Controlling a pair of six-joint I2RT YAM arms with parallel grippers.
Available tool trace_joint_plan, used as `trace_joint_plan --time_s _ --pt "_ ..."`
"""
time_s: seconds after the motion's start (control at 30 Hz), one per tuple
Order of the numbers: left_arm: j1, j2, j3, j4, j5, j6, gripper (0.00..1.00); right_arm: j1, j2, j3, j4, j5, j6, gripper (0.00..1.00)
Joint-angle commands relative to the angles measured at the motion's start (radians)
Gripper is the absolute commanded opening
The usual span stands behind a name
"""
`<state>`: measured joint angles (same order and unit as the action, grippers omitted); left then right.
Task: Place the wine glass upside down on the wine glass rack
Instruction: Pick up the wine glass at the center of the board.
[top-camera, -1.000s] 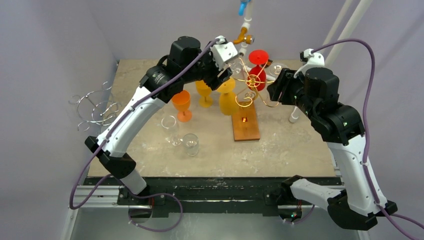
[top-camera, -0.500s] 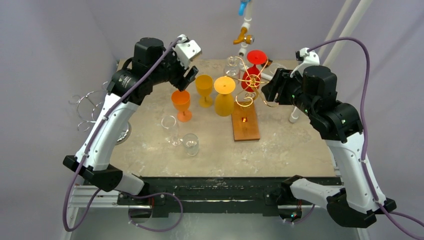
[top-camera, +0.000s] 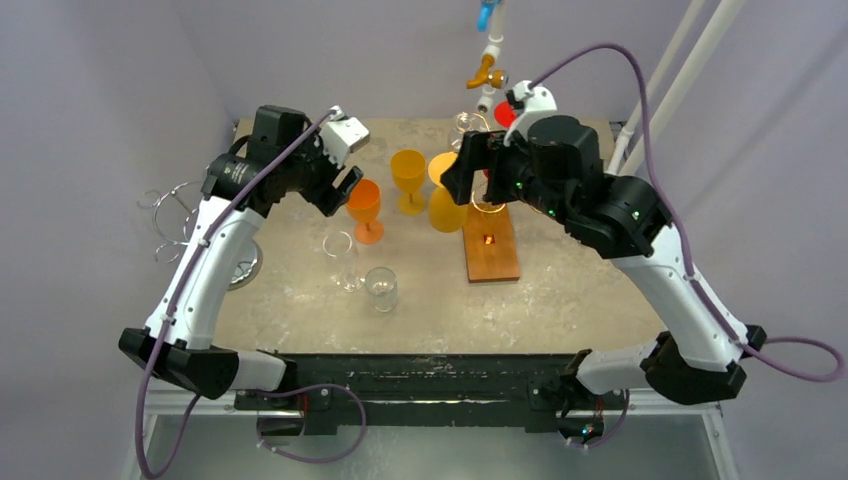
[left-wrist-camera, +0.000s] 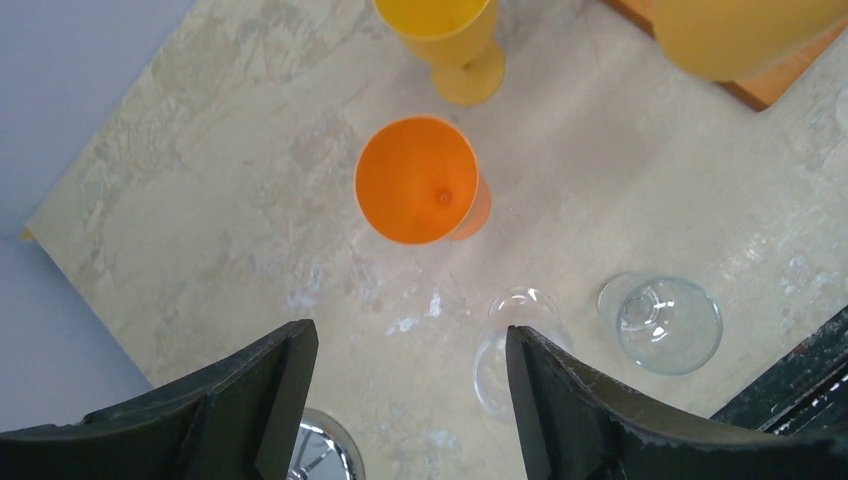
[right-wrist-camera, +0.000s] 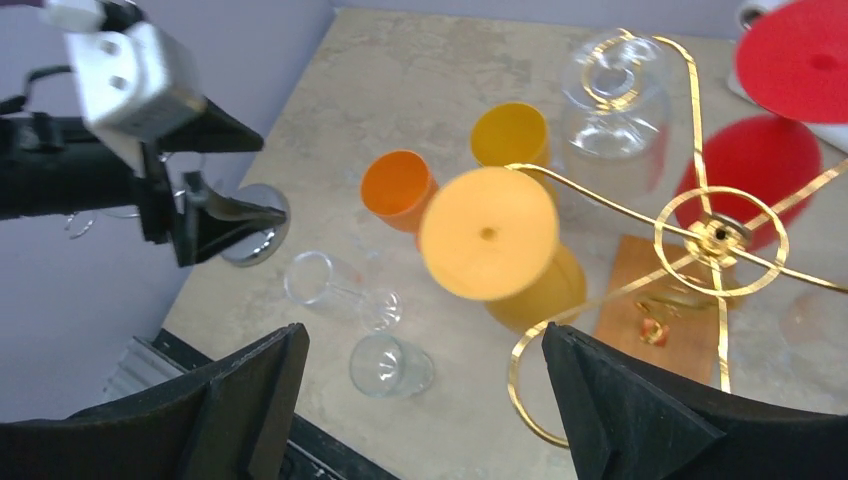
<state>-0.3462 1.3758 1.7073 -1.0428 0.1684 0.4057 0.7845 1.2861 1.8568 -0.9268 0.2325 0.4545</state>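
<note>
The gold wire wine glass rack (right-wrist-camera: 722, 235) stands on a wooden base (top-camera: 492, 250). A yellow-orange glass (right-wrist-camera: 490, 235), a red glass (right-wrist-camera: 800, 60) and a clear glass (right-wrist-camera: 612, 100) hang on it upside down. An orange wine glass (top-camera: 364, 210) (left-wrist-camera: 418, 180) and a yellow one (top-camera: 408, 178) stand upright on the table. My left gripper (top-camera: 335, 190) (left-wrist-camera: 410, 345) hovers open above and left of the orange glass, holding nothing. My right gripper (top-camera: 465, 170) (right-wrist-camera: 425, 345) is open and empty above the rack's left side, hiding most of the rack from the top camera.
A clear glass (top-camera: 342, 255) (left-wrist-camera: 505, 340) stands upright near the orange one. Another clear glass (top-camera: 381, 288) (left-wrist-camera: 662, 322) stands in front of it. A silver wire rack (top-camera: 190, 215) sits at the table's left edge. A pipe stand (top-camera: 488, 60) rises behind the gold rack.
My left arm has drawn back leftward from the rack to above the orange glass. My right arm has swung left over the rack, its jaws now wider.
</note>
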Motion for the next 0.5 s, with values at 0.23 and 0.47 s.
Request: trace_joint_plan --time_s 0.23,0.47 --pt "0.154 -0.132 -0.207 0.017 -0.07 -0.024 0.73 0.42 0.185 0.218 -0.057 0.389 0.062 0.99" --pt "0.211 -0.129 -0.336 0.072 -0.027 -0.023 0.72 0.578 0.124 -0.037 -0.028 0.492 0.201 0.99"
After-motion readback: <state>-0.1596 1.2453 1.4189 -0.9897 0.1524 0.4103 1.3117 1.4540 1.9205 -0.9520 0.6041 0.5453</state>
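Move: The right hand, open and empty high over the rack's left side, has the clear wine glass some 14 cm to its left, 8 cm back and about 37 cm below. The tall clear glass stands 8 cm left of that wine glass and 4 cm farther out, the orange glass 4 cm left and 16 cm farther out; the hanging yellow glass is 3 cm ahead of the hand, 2 cm left, 20 cm below. From the left hand the clear wine glass lies 7 cm right, 14 cm back, 26 cm down. The right hand swings left off the rack towards the clear wine glass, about 11 cm left and 8 cm back, going mostly sideways and a little upward at first, then curving back and starting to sink, with its fingers wide open and turning slightly counter-clockwise. Meanwhile the left hand, empty and still open, clears away from the rack, 7 cm to the left and 6 cm down, turning some 10 degrees counter-clockwise. ##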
